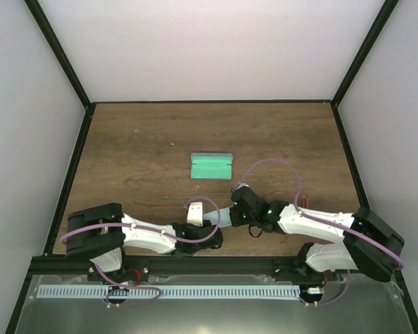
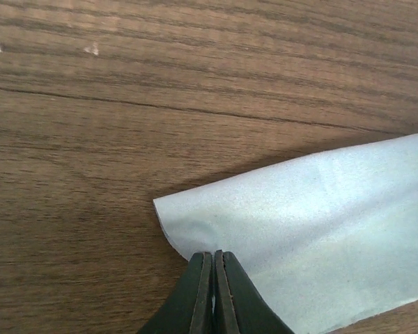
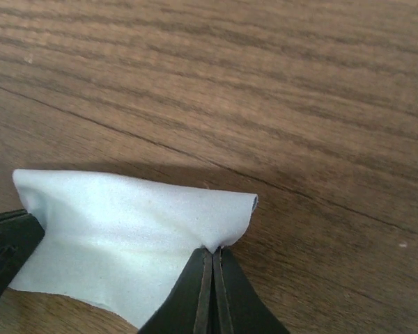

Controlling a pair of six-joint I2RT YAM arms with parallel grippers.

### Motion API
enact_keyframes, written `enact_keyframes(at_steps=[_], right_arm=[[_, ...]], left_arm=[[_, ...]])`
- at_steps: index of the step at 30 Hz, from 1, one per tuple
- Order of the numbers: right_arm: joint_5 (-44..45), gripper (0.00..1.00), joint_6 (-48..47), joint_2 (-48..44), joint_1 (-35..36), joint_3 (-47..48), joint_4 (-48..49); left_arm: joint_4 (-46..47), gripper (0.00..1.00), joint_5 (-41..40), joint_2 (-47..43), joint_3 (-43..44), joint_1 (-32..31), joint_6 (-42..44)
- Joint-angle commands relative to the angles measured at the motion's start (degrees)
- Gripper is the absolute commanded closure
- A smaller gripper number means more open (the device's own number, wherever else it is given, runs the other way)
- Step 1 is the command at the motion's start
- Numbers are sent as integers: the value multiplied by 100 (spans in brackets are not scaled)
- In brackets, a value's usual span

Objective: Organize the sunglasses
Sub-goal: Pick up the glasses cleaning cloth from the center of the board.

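A pale blue cloth (image 1: 224, 216) hangs between my two grippers, low over the wooden table near its front edge. My left gripper (image 2: 214, 255) is shut on one edge of the cloth (image 2: 313, 229), close to a corner. My right gripper (image 3: 212, 250) is shut on another corner of the cloth (image 3: 125, 223). The grippers are close together in the top view, left (image 1: 216, 226) and right (image 1: 234, 217). The blue-grey case (image 1: 212, 165) lies open, green inside up, at the middle of the table. The sunglasses show in part behind my right arm in the top view.
The wooden table (image 1: 139, 153) is walled by white panels with black frame posts on three sides. The left gripper's dark finger (image 3: 3, 247) shows at the left edge of the right wrist view. A purple cable (image 1: 279, 163) loops above the right arm.
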Motion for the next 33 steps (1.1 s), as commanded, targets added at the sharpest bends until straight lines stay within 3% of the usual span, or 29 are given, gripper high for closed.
enact_keyframes(at_steps=[1,17,27,33], right_arm=[[93,99,-93,105,50,446,-150],[347,99,-321,1101,15,1698,-509],[374,99,-552,1671,-355,2565,-749],[339,99,-673,1940,-653,2942,-827]], left_arm=[[-512,94,-87,-235,107,121,253],[-328,93,-273,-757,564,733,1558],[-391,93,-224,-676,844,1313,2054],[247,93,12,-620,722,1716,2507]])
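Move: Straight ahead of the left hand, roughly 16 cm out and perhaps 1 cm to its right, the open green-lined case lies at about the same height; from the right hand it is some 15 cm ahead, 6 cm to the left and about 2 cm lower. The cleaning cloth is already pinched at both ends, its middle about 4 cm right of the left hand and 4 cm left of the right hand, near level fore and aft. Keeping the cloth pinched between them, both hands lift and carry it forward about 9 cm towards the open case. The left rises some 7 cm and tips its fingers up about 10 degrees; the right rises 5 cm and shifts 5 cm left, closing in on the left hand. All fingers stay shut. ##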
